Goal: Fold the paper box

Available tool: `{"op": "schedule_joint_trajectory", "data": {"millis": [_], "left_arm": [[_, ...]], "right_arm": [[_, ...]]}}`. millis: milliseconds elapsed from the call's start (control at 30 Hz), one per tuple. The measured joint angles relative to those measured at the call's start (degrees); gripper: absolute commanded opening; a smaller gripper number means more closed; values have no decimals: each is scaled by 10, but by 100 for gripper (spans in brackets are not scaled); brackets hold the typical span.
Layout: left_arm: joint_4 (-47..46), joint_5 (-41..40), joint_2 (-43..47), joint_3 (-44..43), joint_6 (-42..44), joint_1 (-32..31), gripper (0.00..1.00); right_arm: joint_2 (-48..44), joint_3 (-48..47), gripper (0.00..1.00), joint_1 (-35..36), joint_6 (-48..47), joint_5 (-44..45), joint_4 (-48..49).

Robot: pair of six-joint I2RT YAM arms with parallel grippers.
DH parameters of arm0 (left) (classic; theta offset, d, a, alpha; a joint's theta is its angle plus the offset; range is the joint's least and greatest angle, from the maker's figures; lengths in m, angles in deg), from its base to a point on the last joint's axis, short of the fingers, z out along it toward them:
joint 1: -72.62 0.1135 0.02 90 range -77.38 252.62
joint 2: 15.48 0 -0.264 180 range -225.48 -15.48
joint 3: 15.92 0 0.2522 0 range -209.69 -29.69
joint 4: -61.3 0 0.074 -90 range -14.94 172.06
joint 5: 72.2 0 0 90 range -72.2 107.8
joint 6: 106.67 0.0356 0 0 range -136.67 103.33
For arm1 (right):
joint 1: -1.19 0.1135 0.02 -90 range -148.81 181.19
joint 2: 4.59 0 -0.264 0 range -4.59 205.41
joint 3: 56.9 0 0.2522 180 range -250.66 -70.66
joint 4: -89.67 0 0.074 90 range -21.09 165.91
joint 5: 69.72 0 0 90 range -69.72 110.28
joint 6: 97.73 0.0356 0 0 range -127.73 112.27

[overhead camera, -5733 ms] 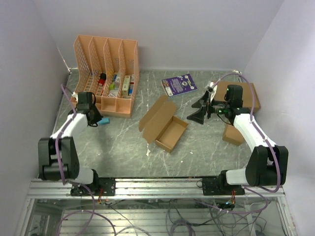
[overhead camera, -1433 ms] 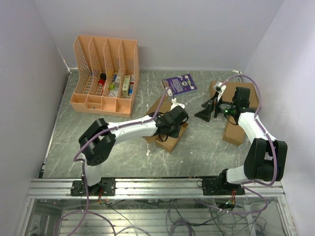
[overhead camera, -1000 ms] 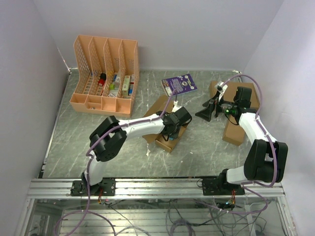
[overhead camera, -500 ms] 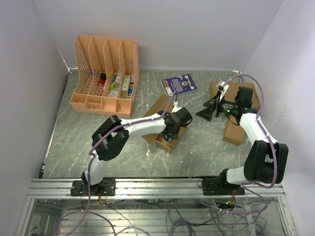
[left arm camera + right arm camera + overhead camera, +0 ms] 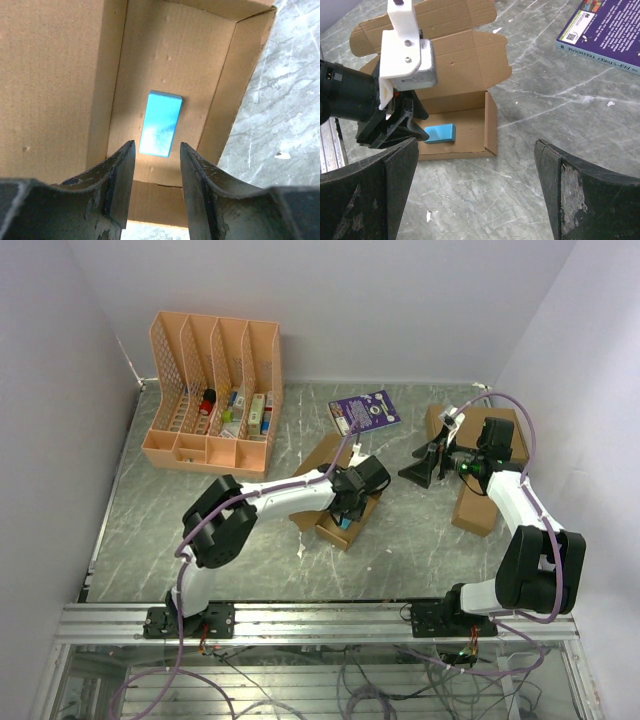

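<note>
The paper box point(image 5: 328, 531) lies open in the middle of the table, its lid point(image 5: 465, 65) folded back flat with flaps spread. A small blue block point(image 5: 161, 123) lies on the box floor point(image 5: 170, 60); the right wrist view shows the block point(image 5: 440, 133) too, near the box's left end. My left gripper point(image 5: 346, 510) hangs just above the box, pointing down into it. Its fingers point(image 5: 122, 175) stand apart with nothing between them, the block below and beyond the tips. My right gripper point(image 5: 420, 468) hovers open to the right of the box, clear of it.
An orange file organiser point(image 5: 215, 390) with small items stands at the back left. A purple book point(image 5: 365, 410) lies behind the box. A larger brown cardboard box point(image 5: 505, 435) and a small brown carton point(image 5: 476, 512) sit by the right wall. White scraps point(image 5: 428, 216) dot the marble table.
The left arm came over from the organiser to the box. Its fingers have spread and the blue block now lies loose in the box. The right arm drew back slightly to the right.
</note>
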Motion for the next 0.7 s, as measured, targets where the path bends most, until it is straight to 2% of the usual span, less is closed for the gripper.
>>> {"op": "schedule_joint_trajectory", "data": {"millis": [100, 200, 233, 300, 367, 433, 533, 600, 700], "left_arm": [[-14, 1, 21, 11, 1, 0, 50], [-54, 5, 92, 63, 7, 0, 51], [-78, 9, 131, 92, 11, 1, 52], [-134, 29, 222, 156, 22, 9, 60], [-181, 61, 297, 204, 24, 26, 61], [-225, 111, 370, 256, 20, 84, 64], [-266, 172, 451, 329, 11, 203, 75], [-271, 197, 502, 376, 4, 270, 81], [-270, 235, 571, 426, -5, 322, 82]], "right_arm": [[-1, 0, 98, 0, -2, -3, 0], [-5, 7, 98, 0, -19, -16, 0], [-9, 12, 99, 0, -28, -21, 0], [-27, 33, 100, 3, -69, -33, -1], [-50, 54, 100, 10, -134, -44, -14], [-70, 68, 100, 26, -228, -55, -50], [-55, 60, 100, 48, -333, -72, -102], [-26, 41, 100, 59, -380, -74, -145], [20, 2, 100, 85, -401, -61, -180]]}}
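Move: The box's raised lid leans up some 7 cm to the left hand's left and 6 cm farther out, its middle slightly above that hand. The blue block lies loose almost straight below the open left fingers, about 3 cm down, on the floor of the box tray. From the right hand, the tray's middle is about 7 cm back, 13 cm left and 14 cm lower, with the blue block a centimetre nearer the base. The blue block stays in the tray as the left hand, already clear of its grip, rises about 16 cm and swings some 18 cm left, away from the tray to beyond the lid; its fingers open wider and tip up to point rightwards. The right hand, wide open and empty, comes about 5 cm back and 5 cm left, sinking slightly towards the tray while turning some 25 degrees counter-clockwise to face its right side. ##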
